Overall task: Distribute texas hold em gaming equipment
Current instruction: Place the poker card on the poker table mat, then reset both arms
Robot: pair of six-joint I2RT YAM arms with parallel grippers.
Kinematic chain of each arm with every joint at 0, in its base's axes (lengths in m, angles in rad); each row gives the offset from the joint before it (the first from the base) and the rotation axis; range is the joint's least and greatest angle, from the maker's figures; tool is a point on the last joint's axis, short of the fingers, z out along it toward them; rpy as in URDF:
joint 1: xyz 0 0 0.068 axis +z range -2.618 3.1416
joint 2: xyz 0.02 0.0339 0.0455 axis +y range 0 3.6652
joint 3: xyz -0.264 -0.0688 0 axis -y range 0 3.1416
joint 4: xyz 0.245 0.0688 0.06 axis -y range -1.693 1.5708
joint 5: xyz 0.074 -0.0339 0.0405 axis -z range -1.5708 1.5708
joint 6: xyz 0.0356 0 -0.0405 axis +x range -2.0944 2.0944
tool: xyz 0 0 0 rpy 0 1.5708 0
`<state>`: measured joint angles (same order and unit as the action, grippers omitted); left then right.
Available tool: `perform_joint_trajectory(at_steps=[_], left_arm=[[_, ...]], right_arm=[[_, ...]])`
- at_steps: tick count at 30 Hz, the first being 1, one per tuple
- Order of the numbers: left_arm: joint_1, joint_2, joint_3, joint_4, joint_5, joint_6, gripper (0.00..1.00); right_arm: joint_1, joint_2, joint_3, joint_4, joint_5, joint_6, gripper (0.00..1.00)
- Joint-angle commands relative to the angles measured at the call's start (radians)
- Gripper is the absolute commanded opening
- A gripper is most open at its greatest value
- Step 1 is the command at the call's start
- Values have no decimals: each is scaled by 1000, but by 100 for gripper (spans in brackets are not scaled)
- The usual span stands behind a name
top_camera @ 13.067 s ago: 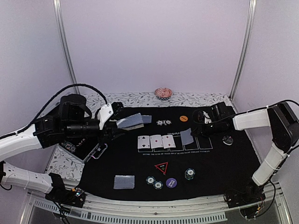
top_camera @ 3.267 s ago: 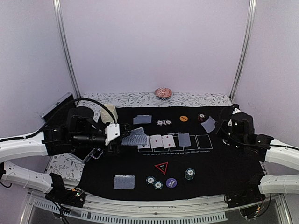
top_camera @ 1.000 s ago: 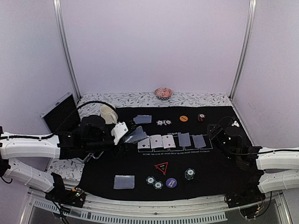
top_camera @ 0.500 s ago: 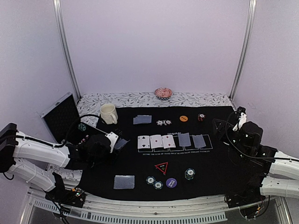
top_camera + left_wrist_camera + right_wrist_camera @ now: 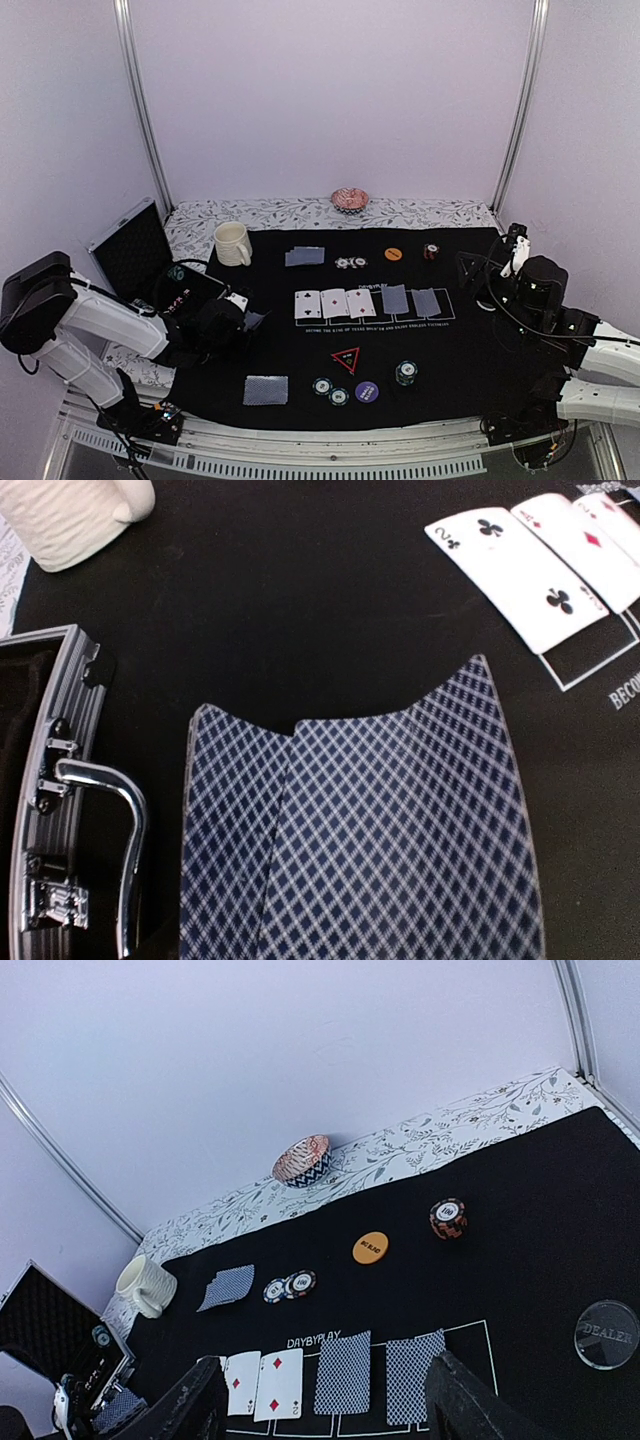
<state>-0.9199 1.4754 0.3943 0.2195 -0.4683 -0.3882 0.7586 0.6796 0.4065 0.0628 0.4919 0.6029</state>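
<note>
A stack of blue-diamond-backed playing cards fills the lower left wrist view and hides the jaws. My left gripper sits low at the mat's left edge with those cards at its tip. Three face-up cards and two face-down cards lie in a row mid-mat. Further cards, poker chips, an orange button and a chip stack lie at the back. Near the front are cards, a red-outlined triangle, a purple button and chips. My right gripper hangs open and empty, raised at the right.
An open metal case stands left of the mat, its handle close beside the held cards. A cream mug is at the back left and a pink dish by the back wall. A clear dealer puck lies at the right.
My left gripper has pulled back and dropped low toward the case with the cards. The right arm has drawn back to the right and lifted off the mat.
</note>
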Motion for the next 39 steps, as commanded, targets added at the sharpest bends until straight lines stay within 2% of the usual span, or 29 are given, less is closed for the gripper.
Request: perform_joint_trajectory(at_steps=[1,4,8,15,18,20,22,26,32,34,39], left_arm=[[21,39,-8,66,70,-30,58],[21,59,-9,63,91,-39,63],[21,53,-11,40,147,-45,73],[19,-56,-41,-37,184,-104,98],[6,-124,-54,-55,206,-108,98],[-7,-179,-53,-81,201,-109,98],[-17,-241,-45,-114,194,-108,98],[-25,-384,-14,-156,170,-70,98],[6,-585,42,-111,-25,90,98],[61,-629,57,-65,-22,140,98],[259,-627,115,-13,42,211,98]], right_arm=[[3,-17,34,-16,1,-17,70],[4,-21,36,-14,6,-17,70],[3,-22,44,-14,11,-24,70],[3,-45,54,-20,14,-35,73],[3,-52,65,-25,17,-48,77],[3,-52,73,-30,18,-63,86],[3,-47,89,-33,14,-100,100],[-15,-16,121,-37,29,-200,99],[-201,36,173,24,-109,-351,99],[-300,41,169,88,-172,-394,99],[-617,167,197,174,-483,-405,99]])
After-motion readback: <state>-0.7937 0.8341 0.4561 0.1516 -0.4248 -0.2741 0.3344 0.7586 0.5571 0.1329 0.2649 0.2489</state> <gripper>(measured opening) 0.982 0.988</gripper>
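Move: The left hand still holds the poker-card deck low over the mat. Its place there is about 1 cm down, with its middle some 2 cm ahead and 1 cm right. From the left hand, the two of clubs is about 15 cm right and 6 cm ahead, the case handle roughly 8 cm left and level, and the mug about 20 cm ahead and 4 cm left. The deck's place lies some 45 cm left of the right hand, about level fore and aft, 22 cm lower. The left hand edges about 1.5 cm to the right with hardly any sinking, opens its fingers wide to let go of the deck on the mat, and backs off some 2.5 cm towards its base before climbing steeply by about 20 cm, swinging a little forward and left at the end as its fingers tip up some 25 degrees and its left side rolls down. The empty right hand first stays nearly still, then also opens fully while rising about 6 cm, and finally sweeps some 7 cm right and 5 cm forward, away from the deck. ##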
